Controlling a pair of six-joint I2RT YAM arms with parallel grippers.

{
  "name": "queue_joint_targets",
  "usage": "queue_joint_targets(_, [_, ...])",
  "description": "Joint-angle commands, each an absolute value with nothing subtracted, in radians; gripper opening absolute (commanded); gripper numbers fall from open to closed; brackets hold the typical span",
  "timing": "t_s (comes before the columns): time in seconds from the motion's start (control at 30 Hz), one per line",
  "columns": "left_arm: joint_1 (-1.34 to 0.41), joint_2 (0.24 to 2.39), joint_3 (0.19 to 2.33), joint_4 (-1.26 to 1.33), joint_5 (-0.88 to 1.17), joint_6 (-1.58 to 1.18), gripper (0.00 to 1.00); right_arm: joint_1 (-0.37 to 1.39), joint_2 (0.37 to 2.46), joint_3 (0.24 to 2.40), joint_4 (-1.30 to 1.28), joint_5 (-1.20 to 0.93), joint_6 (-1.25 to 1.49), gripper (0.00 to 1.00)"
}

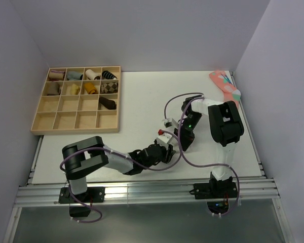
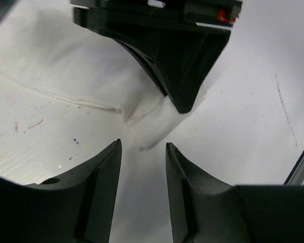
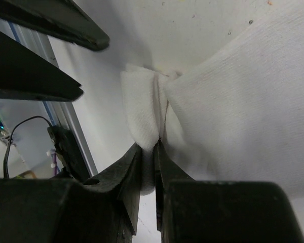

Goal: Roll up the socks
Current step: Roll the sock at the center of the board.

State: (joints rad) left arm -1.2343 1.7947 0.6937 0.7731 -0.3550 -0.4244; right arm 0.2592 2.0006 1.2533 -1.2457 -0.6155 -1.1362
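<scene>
The white socks lie flat on the white table, one pinched-up corner rising from them. My right gripper is shut on that fold of sock, and its black fingers come down from the top of the left wrist view. Facing it, my left gripper is open with nothing between its jaws, and the sock's corner lies just beyond its tips. In the top view the left gripper and the right gripper meet at the table's near middle, where the socks barely show against the table.
A wooden compartment tray stands at the back left with several rolled socks in its far cells. A coral-pink dotted sock lies at the back right corner. An aluminium rail runs along the near edge.
</scene>
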Motion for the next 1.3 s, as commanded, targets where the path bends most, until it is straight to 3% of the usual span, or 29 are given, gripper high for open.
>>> queue_joint_targets(0.0, [-1.247, 1.821, 0.745, 0.841, -0.279, -0.324, 0.46, 0.253, 2.017, 1.307, -1.322, -0.629, -1.144, 0.15])
queue_joint_targets(0.93, [-1.255, 1.973, 0.885, 0.811, -0.29, -0.129, 0.46, 0.233, 2.089, 1.35, -1.401, -0.615, -1.149, 0.15])
queue_joint_targets(1.27, [-1.238, 2.013, 0.907, 0.812, -0.255, -0.133, 0.4, 0.224, 2.085, 1.333, -1.382, -0.609, -1.144, 0.16])
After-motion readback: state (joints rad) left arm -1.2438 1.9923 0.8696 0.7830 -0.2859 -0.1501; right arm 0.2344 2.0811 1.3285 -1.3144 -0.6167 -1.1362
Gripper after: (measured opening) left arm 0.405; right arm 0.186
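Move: The white sock's folded end lies about 5 cm to the right of the left hand, 1 cm ahead and some 4 cm lower. The sock's flat body spreads beyond, its middle roughly 9 cm ahead of the left hand and 2 cm to its right. From the right hand, which already pinches the fold, that end's middle is about 2 cm left, 1 cm back and 1 cm down. Open left fingers go right about 4 cm, down 2.5, astride the sock's fold the right hand keeps pinched. ##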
